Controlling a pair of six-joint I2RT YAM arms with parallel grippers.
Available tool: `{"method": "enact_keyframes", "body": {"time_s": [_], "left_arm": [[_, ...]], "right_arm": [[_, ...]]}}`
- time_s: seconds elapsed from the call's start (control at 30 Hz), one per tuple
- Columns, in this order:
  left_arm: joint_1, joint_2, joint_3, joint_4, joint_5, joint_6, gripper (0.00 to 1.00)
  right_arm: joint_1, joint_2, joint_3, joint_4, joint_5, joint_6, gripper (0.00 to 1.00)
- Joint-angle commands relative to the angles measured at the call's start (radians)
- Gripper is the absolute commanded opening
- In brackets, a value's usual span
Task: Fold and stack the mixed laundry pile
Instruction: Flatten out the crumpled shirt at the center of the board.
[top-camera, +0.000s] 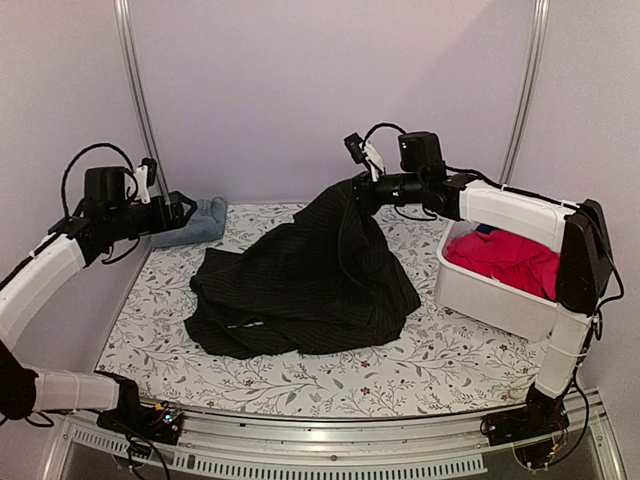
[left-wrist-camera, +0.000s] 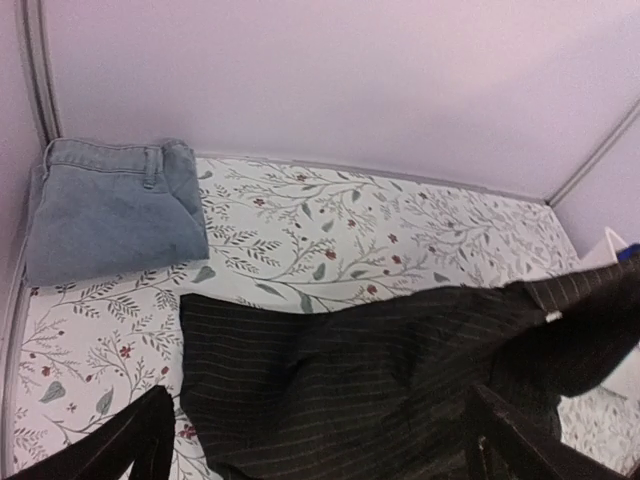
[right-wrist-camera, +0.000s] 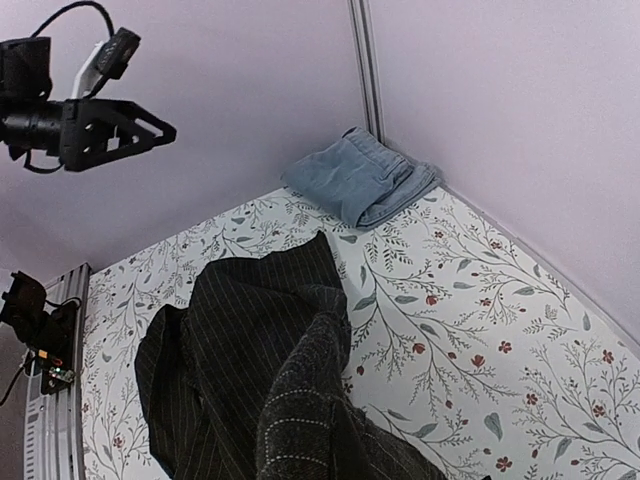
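My right gripper (top-camera: 358, 190) is shut on a corner of the black pinstriped shirt (top-camera: 300, 285) and holds it up off the table. The rest of the shirt drapes down and spreads over the middle. In the right wrist view the shirt (right-wrist-camera: 250, 350) rises toward the camera and hides my fingers. My left gripper (top-camera: 186, 210) hangs open above the table's back left with nothing in it; its fingers (left-wrist-camera: 135, 440) frame the shirt's near edge (left-wrist-camera: 380, 380). A folded light blue denim piece (top-camera: 195, 222) lies in the back left corner. Red-pink cloth (top-camera: 510, 260) and a bit of royal blue cloth (top-camera: 485, 230) fill the bin.
A white plastic bin (top-camera: 480, 295) stands at the right edge of the floral table cover (top-camera: 400, 375). Walls close in the back and both sides. The left arm's open gripper (right-wrist-camera: 140, 130) shows high at the left in the right wrist view.
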Motion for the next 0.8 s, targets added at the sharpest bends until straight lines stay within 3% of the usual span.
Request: {"method": "enact_keyframes", "body": {"time_s": [0.0, 0.17, 0.5, 0.6, 0.77], "left_arm": [[0.097, 0.277, 0.094, -0.045, 0.007, -0.108, 0.94], [0.131, 0.557, 0.279, -0.119, -0.044, -0.185, 0.76], [0.131, 0.901, 0.474, -0.182, -0.104, -0.163, 0.66], [0.130, 0.957, 0.493, -0.188, -0.112, -0.158, 0.59], [0.113, 1.021, 0.509, -0.182, -0.126, -0.151, 0.57]], "right_arm": [[0.011, -0.070, -0.091, -0.067, -0.037, -0.007, 0.00], [0.012, -0.104, -0.204, -0.087, 0.001, 0.010, 0.00], [0.013, -0.080, -0.193, -0.117, 0.050, 0.028, 0.00], [0.011, -0.065, -0.178, -0.131, 0.059, 0.026, 0.00], [0.008, -0.041, -0.151, -0.155, 0.071, 0.009, 0.00]]}}
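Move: The dark striped shirt's left corner lies on the board about 13 cm ahead of the empty left hand, 5 cm to its left and some 26 cm below. The folded denim is about 22 cm ahead, 12 left and 24 below; the shirt's middle is 5 cm back, 24 right and 25 below. From the right hand, which holds up the shirt's far right part, the middle is about 10 cm back, 15 left and 28 below, the left corner 7 ahead and 44 left. The left hand swoops down some 24 cm and forward about 13 cm, drifting left, to the shirt's loose left corner just short of the folded denim, tipping about 40 degrees further down and narrowing its wide-open fingers to a little over half, without closing on the cloth. Meanwhile the right hand keeps its pinch on the shirt and lowers it about 8 cm, easing slightly back and to the right before it all but stops halfway through, still well above the board. ##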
